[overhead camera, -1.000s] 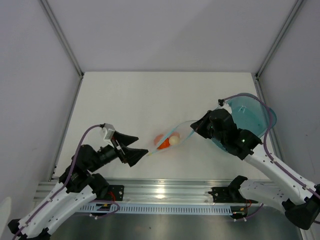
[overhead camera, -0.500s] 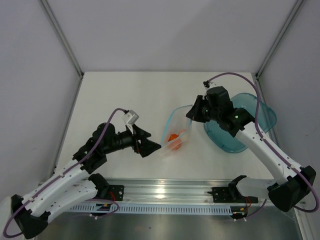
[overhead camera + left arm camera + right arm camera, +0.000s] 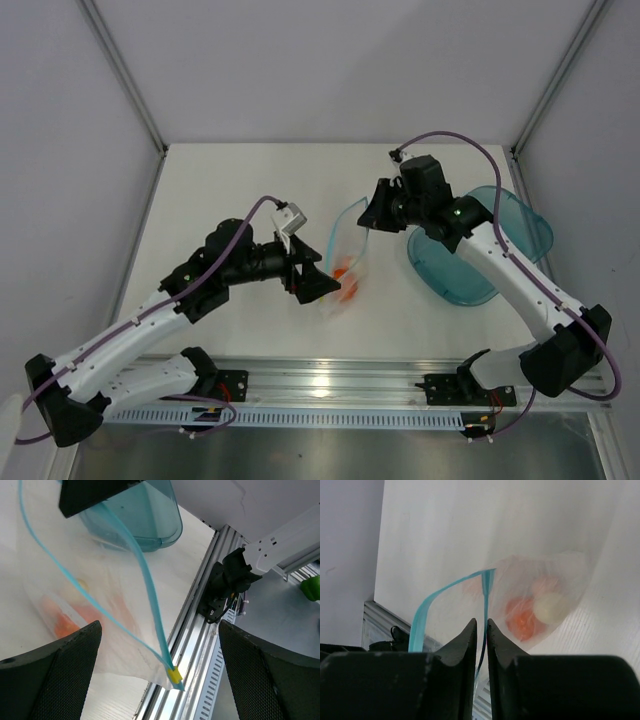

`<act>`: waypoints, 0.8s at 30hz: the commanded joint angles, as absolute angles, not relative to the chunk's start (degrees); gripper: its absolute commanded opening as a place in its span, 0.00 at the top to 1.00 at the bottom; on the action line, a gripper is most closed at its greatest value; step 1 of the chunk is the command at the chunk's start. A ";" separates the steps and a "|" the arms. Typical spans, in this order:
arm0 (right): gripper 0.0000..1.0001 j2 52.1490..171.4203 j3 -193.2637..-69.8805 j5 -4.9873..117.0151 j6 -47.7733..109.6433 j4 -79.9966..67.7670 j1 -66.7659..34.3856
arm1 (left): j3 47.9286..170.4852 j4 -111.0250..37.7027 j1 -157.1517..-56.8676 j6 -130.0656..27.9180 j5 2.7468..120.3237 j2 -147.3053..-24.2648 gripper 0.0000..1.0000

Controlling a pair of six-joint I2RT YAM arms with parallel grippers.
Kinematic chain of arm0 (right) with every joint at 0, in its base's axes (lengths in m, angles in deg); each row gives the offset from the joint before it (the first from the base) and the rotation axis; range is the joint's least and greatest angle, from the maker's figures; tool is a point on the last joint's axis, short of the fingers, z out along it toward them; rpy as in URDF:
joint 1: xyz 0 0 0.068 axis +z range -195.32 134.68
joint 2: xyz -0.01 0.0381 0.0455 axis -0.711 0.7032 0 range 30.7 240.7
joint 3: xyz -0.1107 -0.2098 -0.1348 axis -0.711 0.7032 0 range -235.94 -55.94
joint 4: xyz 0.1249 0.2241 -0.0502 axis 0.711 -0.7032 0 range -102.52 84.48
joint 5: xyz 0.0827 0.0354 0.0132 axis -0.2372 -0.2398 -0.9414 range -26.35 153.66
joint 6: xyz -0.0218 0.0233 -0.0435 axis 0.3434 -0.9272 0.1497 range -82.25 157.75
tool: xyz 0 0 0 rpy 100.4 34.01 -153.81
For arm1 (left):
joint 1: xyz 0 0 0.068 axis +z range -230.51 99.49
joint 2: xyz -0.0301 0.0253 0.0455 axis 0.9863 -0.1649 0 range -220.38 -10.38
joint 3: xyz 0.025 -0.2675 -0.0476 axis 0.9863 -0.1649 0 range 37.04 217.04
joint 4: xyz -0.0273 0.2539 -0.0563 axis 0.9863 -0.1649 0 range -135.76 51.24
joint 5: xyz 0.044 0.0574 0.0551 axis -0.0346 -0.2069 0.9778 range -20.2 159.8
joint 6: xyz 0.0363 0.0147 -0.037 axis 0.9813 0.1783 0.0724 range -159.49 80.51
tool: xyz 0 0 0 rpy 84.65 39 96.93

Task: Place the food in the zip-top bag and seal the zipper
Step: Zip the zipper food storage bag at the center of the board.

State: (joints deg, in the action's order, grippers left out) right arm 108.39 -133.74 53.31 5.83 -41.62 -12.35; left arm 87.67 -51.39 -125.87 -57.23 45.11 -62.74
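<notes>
The clear zip-top bag (image 3: pixel 343 262) hangs from my right gripper (image 3: pixel 373 213), which is shut on its teal zipper strip (image 3: pixel 484 587) and holds that edge above the table. The orange-red lump (image 3: pixel 522 620) and the cream ball (image 3: pixel 550 608) lie inside at the bag's bottom. My left gripper (image 3: pixel 313 285) is open at the bag's lower near corner. In the left wrist view the zipper (image 3: pixel 146 577) runs down to its yellow end (image 3: pixel 174 674), which lies between my wide-open fingers (image 3: pixel 47 680) without touching them. The bag's mouth gapes open.
The translucent teal plate (image 3: pixel 500 240) lies at the right of the table, behind the right arm; it also shows in the left wrist view (image 3: pixel 150 515). The aluminium rail (image 3: pixel 330 380) runs along the near edge below the bag.
My right gripper has lifted the bag's zipper edge up and back to the left. The bag now hangs more upright. My left gripper has moved right and forward to the bag's corner.
</notes>
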 commanded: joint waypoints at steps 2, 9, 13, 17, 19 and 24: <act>0.82 110.68 -138.99 52.23 4.09 -41.99 -12.45 | 93.37 -56.51 -129.20 -53.03 49.13 -66.36 0.01; 0.75 114.28 -142.68 51.18 3.56 -42.43 -12.53 | 96.63 -62.23 -131.40 -56.72 62.22 -71.28 0.01; 0.72 115.43 -143.65 50.82 3.38 -42.08 -12.18 | 97.33 -62.49 -131.49 -57.51 62.94 -72.95 0.02; 0.67 117.18 -146.02 50.65 4.00 -42.34 -11.57 | 99.87 -62.59 -131.49 -58.65 61.98 -75.50 0.09; 0.63 118.50 -146.90 50.30 4.52 -42.78 -10.87 | 100.49 -61.62 -131.49 -59.61 60.84 -76.47 0.18; 0.45 119.91 -148.31 50.38 6.54 -43.40 -9.55 | 103.22 -60.39 -131.40 -61.73 58.90 -79.89 0.48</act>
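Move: The zipper's near end, with the yellow tab, lies between the left hand's wide-open fingers, about 4 cm below them; the food in the bag is some 4 cm ahead, 4 cm right and 13 cm below. The right hand has the right-hand strip between its fingertips. The zipper's far corner lies roughly 4 cm straight ahead of it at its own height, the left-hand strip about 7 cm left and 2 cm back, the food 4 cm back, 4 cm left and 13 cm below. The right fingers loosen their pinch on the single strip and open to about half while that hand slides some 4 cm left and 2–3 cm forward, bringing both zipper strips between them. The left hand sinks and goes forward about 4 cm each, shifts 2–3 cm right with its fingers tilting down some 15 degrees, then starts closing over both strips near the tab end. ##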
